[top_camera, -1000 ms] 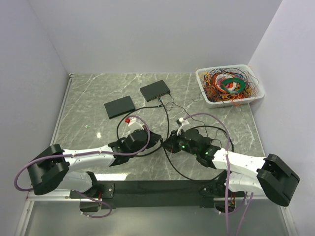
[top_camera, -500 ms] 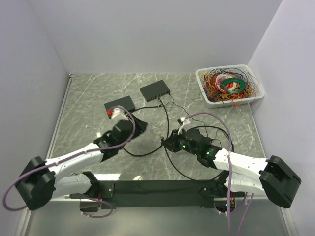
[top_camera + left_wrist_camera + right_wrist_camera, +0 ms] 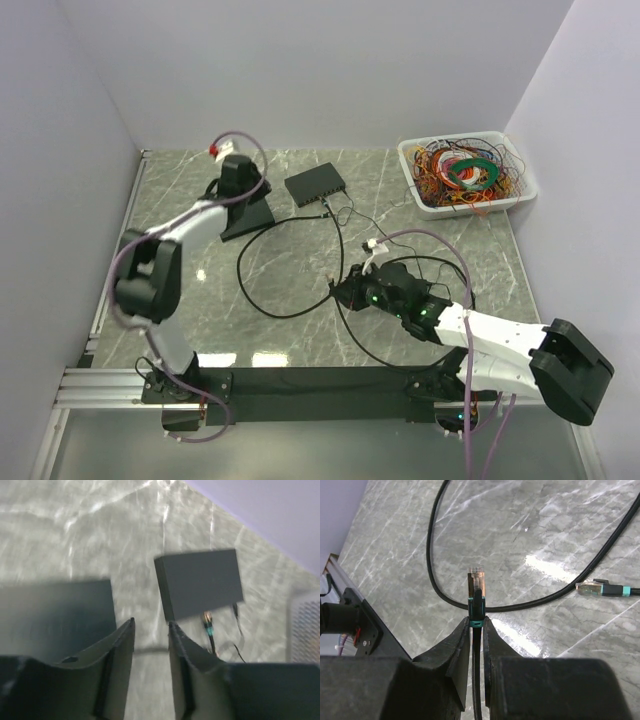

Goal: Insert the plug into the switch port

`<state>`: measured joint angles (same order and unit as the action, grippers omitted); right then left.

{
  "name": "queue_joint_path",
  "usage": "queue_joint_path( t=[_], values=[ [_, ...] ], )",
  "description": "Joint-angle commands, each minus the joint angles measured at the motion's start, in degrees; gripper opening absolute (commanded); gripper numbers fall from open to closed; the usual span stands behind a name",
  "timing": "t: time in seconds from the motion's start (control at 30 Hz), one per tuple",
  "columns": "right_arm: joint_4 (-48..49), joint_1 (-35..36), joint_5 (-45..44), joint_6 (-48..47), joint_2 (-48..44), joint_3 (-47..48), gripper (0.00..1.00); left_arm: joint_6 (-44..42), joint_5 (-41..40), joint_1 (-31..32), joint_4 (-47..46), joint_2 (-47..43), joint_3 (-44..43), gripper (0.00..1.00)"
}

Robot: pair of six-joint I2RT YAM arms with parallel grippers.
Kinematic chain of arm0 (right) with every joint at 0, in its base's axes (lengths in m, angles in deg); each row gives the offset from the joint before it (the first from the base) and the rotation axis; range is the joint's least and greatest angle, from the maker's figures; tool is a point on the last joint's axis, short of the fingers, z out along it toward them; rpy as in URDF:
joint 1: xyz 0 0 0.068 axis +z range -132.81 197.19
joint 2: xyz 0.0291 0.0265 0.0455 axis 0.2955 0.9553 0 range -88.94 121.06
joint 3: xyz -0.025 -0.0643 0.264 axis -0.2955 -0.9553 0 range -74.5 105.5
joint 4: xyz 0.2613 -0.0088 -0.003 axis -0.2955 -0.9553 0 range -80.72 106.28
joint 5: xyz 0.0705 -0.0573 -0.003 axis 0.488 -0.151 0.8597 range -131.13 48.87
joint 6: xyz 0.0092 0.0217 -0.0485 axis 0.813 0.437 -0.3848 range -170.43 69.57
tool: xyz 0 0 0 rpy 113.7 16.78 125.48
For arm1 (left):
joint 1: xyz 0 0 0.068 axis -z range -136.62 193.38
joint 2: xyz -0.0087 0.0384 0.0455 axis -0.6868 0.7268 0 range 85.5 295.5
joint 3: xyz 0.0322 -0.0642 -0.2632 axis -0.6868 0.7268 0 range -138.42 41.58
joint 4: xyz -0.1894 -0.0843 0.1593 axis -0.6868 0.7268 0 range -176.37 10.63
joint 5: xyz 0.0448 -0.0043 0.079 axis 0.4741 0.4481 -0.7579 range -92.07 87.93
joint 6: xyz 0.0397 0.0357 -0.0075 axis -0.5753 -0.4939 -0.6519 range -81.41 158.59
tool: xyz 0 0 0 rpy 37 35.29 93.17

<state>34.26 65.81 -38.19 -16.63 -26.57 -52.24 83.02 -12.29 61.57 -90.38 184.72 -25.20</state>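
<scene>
My right gripper point(image 3: 340, 293) point(image 3: 476, 622) is shut on a black cable just behind its teal-booted plug point(image 3: 476, 585), which sticks out past the fingertips above the table. The cable's other plug point(image 3: 597, 588) lies loose on the marble. Two black switch boxes sit at the back: the right switch point(image 3: 315, 185) point(image 3: 200, 582) has a cable plugged into its near side, and the left switch point(image 3: 245, 216) point(image 3: 55, 612) lies flat. My left gripper point(image 3: 248, 198) point(image 3: 150, 626) hovers over the left switch's right end, open with nothing between its fingers.
A white bin point(image 3: 520, 190) full of coloured wires stands at the back right. Black cable point(image 3: 262, 300) loops across the middle of the marble table between the switches and my right gripper. White walls close in the left, back and right.
My left arm swung from beside the right gripper at table centre out to the back left, over the left switch, and its jaws opened. The right gripper kept still with the plug.
</scene>
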Motion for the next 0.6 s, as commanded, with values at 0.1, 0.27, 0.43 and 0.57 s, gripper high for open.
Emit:
queue_joint_path(
  t=[0.1,0.27,0.43,0.57],
  values=[
    [2.3,0.4,1.9,0.0,-2.2,-2.0,0.0,-7.8,1.9,-2.4,10.4,17.7,-24.1,0.29],
    [2.8,0.5,3.7,0.9,-3.7,-3.1,0.0,-9.3,-3.2,-5.0,18.4,27.3,-34.2,0.2],
    [1.4,0.6,3.3,0.5,-6.6,-3.5,0.0,-8.7,-7.2,-8.0,20.8,26.4,-30.5,0.2],
    [0.1,0.7,3.4,0.0,-7.5,-3.0,0.0,-9.1,-8.2,-9.9,22.5,25.8,-28.1,0.18]
  ],
)
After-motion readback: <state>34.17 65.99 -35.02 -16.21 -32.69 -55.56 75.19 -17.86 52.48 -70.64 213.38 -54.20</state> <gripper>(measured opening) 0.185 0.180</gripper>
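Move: The black box lies about 3 cm ahead of the left hand, 5 cm to its left and 15 cm below. The switch sits some 12 cm ahead and 14 cm to the right of this hand, with the plug already in it about 6 cm ahead and 17 cm right. From the right hand, which already holds a plug, the black box lies roughly 31 cm ahead and 23 cm left, about 12 cm lower. Left hand reaches forward 10 cm, then swings left, sinking 11 cm towards the black box's far edge, fingers closing. ##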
